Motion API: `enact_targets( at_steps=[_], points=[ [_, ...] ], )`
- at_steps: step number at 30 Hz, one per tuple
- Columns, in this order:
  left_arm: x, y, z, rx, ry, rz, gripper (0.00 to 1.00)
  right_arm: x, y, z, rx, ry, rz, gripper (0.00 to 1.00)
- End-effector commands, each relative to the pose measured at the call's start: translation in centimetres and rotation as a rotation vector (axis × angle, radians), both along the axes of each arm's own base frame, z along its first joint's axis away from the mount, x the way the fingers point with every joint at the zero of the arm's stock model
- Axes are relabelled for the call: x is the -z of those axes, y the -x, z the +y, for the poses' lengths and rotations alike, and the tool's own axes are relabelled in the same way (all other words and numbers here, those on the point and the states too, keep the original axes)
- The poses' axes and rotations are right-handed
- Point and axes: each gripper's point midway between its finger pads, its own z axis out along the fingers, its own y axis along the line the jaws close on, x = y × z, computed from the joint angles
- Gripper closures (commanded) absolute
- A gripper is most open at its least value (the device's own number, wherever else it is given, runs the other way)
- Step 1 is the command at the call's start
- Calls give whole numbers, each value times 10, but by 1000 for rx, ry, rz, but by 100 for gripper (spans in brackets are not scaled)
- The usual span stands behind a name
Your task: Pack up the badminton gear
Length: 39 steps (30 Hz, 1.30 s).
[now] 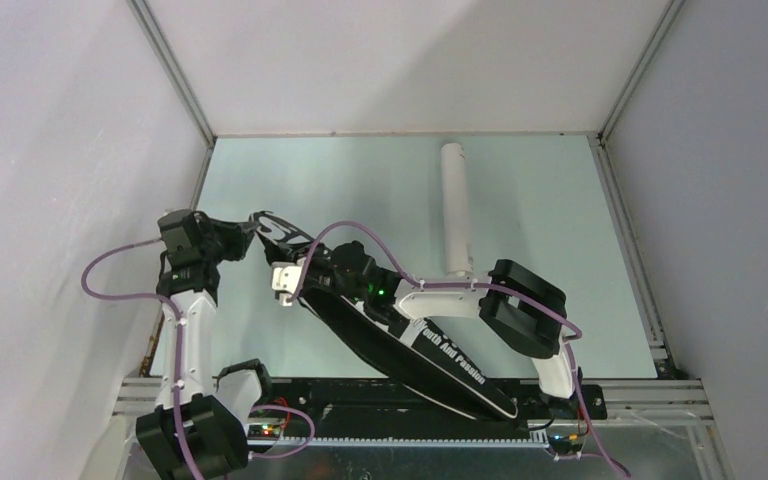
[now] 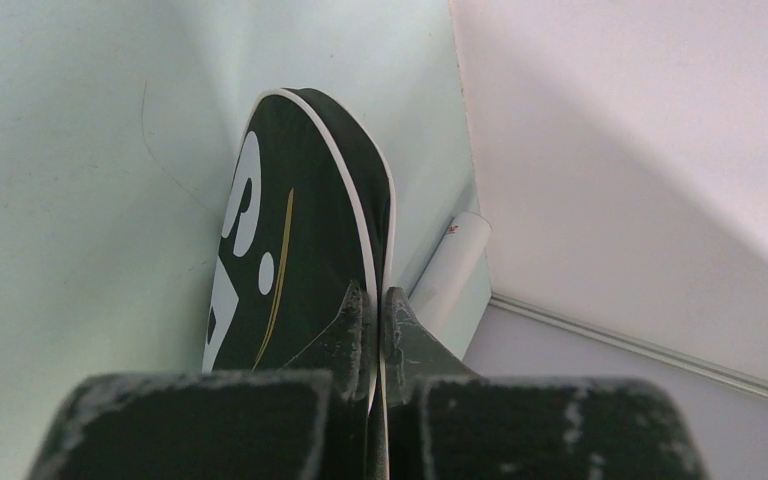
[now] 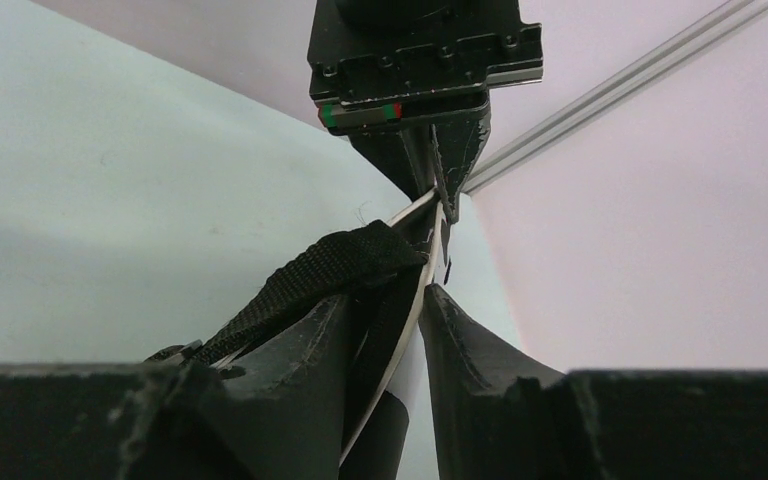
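The black racket-shaped bag (image 1: 440,365) hangs slanted over the table, its wide end at the upper left. There my left gripper (image 1: 247,238) is shut on the bag's white-piped rim (image 2: 380,250); its fingertips (image 2: 358,305) pinch the piping. My right gripper (image 1: 298,278) sits just below it, closing on the same rim (image 3: 380,350) beside a black webbing strap (image 3: 320,270). The right wrist view also shows the left gripper (image 3: 435,175) pinching the rim ahead. A long white tube (image 1: 455,210) lies on the table to the right of the bag, apart from both grippers.
White walls (image 1: 60,150) close in the pale green table (image 1: 560,250) on three sides, with metal rails along the edges. The bag's narrow end reaches over the near black rail (image 1: 360,395) between the arm bases. Purple cables loop over both arms.
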Motion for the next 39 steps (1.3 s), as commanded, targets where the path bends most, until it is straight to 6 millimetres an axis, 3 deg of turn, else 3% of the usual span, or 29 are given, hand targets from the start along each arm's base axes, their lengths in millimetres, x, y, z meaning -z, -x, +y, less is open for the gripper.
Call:
enact_targets(
  at_steps=[1, 8, 13, 20, 27, 39],
  points=[
    [-7, 14, -25, 87, 99, -5, 100, -28, -4, 8, -24, -69, -83, 66],
    [-7, 19, -25, 78, 113, -6, 100, -30, -5, 10, -34, -84, -92, 75],
    [-6, 20, -29, 91, 136, -19, 100, -34, -10, 14, -11, -98, -95, 100],
    [-8, 18, -27, 85, 130, -19, 100, -38, -12, 9, 7, -109, -70, 100],
    [-14, 12, -4, 5, 32, -26, 100, -47, 3, 0, -8, -118, -9, 100],
    [-18, 1, 21, -62, -36, -15, 100, -2, 37, -23, -89, -40, 259, 100]
  ],
)
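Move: The stretch of bag rim to grip runs between the open right fingertips, about 1 cm to the left and level with them. The left gripper's fingertips, already pinching the bag's raised end, are roughly 5 cm farther ahead and 4 cm to the left of the right hand; the strap's sewn end is some 3 cm left and 1 cm lower. From the left hand, the rim spot is about 5 cm back and 3 cm right. Ease the right gripper barely 1 cm left and up, and shut its fingers on the bag's rim beside the strap. Then draw it about 2 cm right and 1 cm back, tipping the wrist some 10 degrees, while the left gripper keeps its pinch on the bag's end and comes back about 1 cm, going slightly left first and then right with the pull. ##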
